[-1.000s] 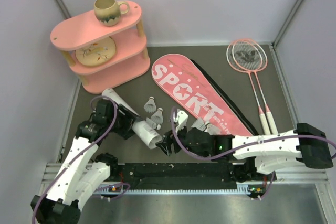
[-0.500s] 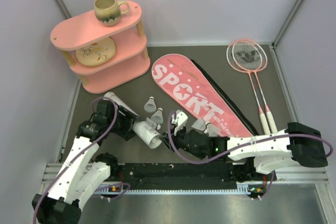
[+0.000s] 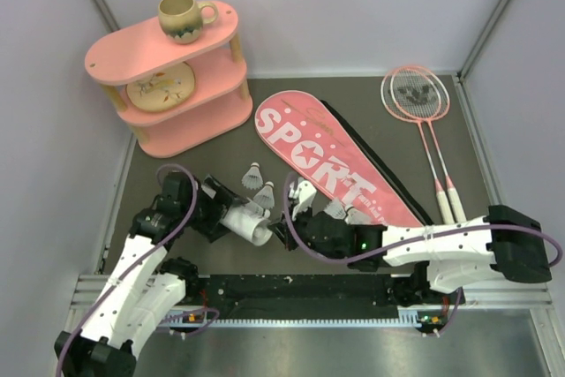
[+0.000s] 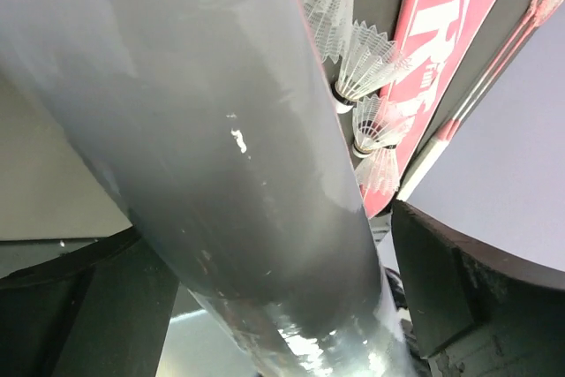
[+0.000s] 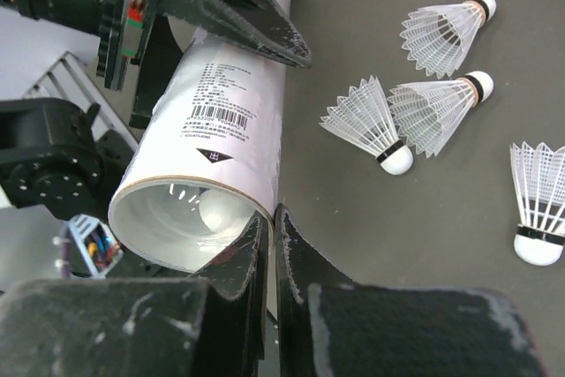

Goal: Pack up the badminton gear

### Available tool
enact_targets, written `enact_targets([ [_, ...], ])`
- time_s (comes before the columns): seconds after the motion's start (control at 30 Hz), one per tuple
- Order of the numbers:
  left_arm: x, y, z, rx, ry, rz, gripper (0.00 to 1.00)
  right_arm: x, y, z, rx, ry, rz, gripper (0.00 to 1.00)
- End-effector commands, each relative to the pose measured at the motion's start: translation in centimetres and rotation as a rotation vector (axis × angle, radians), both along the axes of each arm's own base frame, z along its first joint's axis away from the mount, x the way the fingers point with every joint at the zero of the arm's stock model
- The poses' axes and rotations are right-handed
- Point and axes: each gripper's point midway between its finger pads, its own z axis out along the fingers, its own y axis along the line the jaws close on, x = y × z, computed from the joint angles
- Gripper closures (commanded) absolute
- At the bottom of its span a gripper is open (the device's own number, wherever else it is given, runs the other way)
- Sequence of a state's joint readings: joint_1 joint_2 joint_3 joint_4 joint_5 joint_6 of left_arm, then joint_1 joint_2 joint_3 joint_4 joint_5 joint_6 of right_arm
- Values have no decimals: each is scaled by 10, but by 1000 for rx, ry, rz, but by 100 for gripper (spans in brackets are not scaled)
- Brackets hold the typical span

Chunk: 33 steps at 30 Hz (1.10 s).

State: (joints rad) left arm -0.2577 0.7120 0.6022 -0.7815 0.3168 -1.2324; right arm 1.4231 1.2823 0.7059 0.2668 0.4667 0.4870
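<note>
The long white tube (image 3: 244,222) lies at the near left, its open mouth (image 5: 190,218) facing my right wrist camera, and a white shuttlecock base shows inside it. My right gripper (image 5: 272,218) is shut on the tube's rim, one finger inside and one outside. The left gripper (image 3: 214,207) straddles the tube (image 4: 221,147) further up, jaws wide with a gap showing at one finger. Several shuttlecocks (image 3: 255,173) (image 5: 371,125) lie loose beside the tube. To the right are the pink SPORT bag (image 3: 331,161) and two pink rackets (image 3: 424,121).
A pink three-tier shelf (image 3: 177,86) stands at the back left with a brown mug (image 3: 184,17) on top. Grey walls close in on the left, back and right sides. More shuttlecocks (image 3: 344,212) sit at the bag's near edge.
My right gripper has moved in and closed on the tube's rim. The left jaws have spread wider around the tube, and the tube has swung to lie flatter across the near left.
</note>
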Motion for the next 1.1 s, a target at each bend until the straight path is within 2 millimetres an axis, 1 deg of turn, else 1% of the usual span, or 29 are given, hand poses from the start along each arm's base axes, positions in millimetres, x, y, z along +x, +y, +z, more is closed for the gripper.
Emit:
enact_targets([
  [0.0, 5, 4, 16, 69, -178, -94, 2, 14, 1, 40, 173, 109, -27, 100],
  [0.1, 7, 5, 27, 117, -292, -173, 2, 13, -4, 37, 175, 172, -6, 100],
  [0.13, 8, 4, 31, 117, -323, -193, 1, 20, -8, 36, 174, 187, -18, 100],
  [0.17, 8, -2, 41, 90, -381, -229, 2, 18, -10, 35, 167, 212, -5, 100],
  [0.2, 8, -5, 46, 82, -415, -252, 2, 19, -12, 34, 163, 223, -7, 100],
  [0.23, 9, -7, 51, 84, -458, -283, 1, 26, -16, 32, 159, 230, -23, 100],
  [0.27, 11, -12, 61, 70, -517, -310, 1, 25, -19, 32, 164, 253, -16, 100],
  [0.3, 8, -18, 67, 50, -566, -364, 1, 27, -22, 31, 166, 264, -20, 100],
  [0.37, 7, -20, 74, 49, -604, -385, 1, 37, -31, 27, 174, 299, -35, 100],
  [0.4, 7, -20, 75, 49, -620, -395, 1, 41, -34, 32, 197, 295, -35, 100],
  [0.47, 8, -23, 82, 29, -649, -399, 1, 45, -37, 30, 201, 299, -34, 100],
  [0.5, 10, -27, 88, -1, -667, -396, 1, 45, -38, 31, 200, 296, -31, 100],
  [0.53, 7, -33, 91, -47, -671, -422, 1, 46, -37, 33, 204, 292, -31, 100],
  [0.57, 6, -37, 91, -75, -663, -431, 1, 48, -37, 35, 211, 285, -33, 100],
  [0.67, 0, -46, 79, -167, -586, -446, 1, 52, -34, 42, 236, 266, -34, 100],
  [0.7, -2, -47, 69, -192, -541, -438, 1, 56, -33, 48, 246, 260, -37, 100],
  [0.77, -4, -47, 64, -197, -533, -436, 1, 61, -32, 46, 229, 265, -53, 100],
  [0.8, -4, -46, 57, -187, -528, -430, 1, 68, -33, 50, 232, 265, -69, 100],
  [0.87, -6, -43, 57, -173, -552, -423, 1, 76, -37, 50, 234, 292, -95, 100],
  [0.9, -6, -43, 57, -158, -572, -433, 1, 85, -43, 50, 247, 302, -117, 100],
  [0.93, -7, -41, 59, -146, -592, -438, 1, 89, -46, 53, 264, 315, -122, 100],
  [0.97, -6, -40, 60, -129, -609, -441, 1, 88, -46, 53, 274, 344, -112, 100],
  [1.0, -6, -39, 62, -102, -647, -464, 2, 90, -47, 58, 284, 352, -101, 100],
  [1.03, -6, -38, 65, -89, -675, -473, 3, 97, -51, 60, 291, 358, -109, 100],
  [1.07, -5, -38, 73, -73, -710, -484, 4, 94, -50, 59, 280, 381, -84, 100],
])
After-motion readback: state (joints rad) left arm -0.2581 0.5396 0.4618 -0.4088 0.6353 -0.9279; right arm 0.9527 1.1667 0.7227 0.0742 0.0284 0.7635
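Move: My right fingers are already shut on the rim of the white tube, its open end centred about 2 cm back and 2 cm left of them. The lone shuttlecock I carry it towards lies some 12 cm ahead and 8 cm right, 15 cm below. The three clustered shuttlecocks are 13 cm ahead, 2 cm left; the front shuttlecock is level, 16 cm right. From my left hand, wide open astride the tube, its open end is about 7 cm right and 4 cm back. I keep the tube's rim pinched in my right hand and draw it forward about 8 cm and right about 6, towards the lone shuttlecock, at nearly steady height, tipping the hand down some 20 degrees. My left hand, fingers staying wide open, comes free of the tube: up about 6 cm, then partly back down while shifting right, tilting up some 30 degrees and turning clockwise. ##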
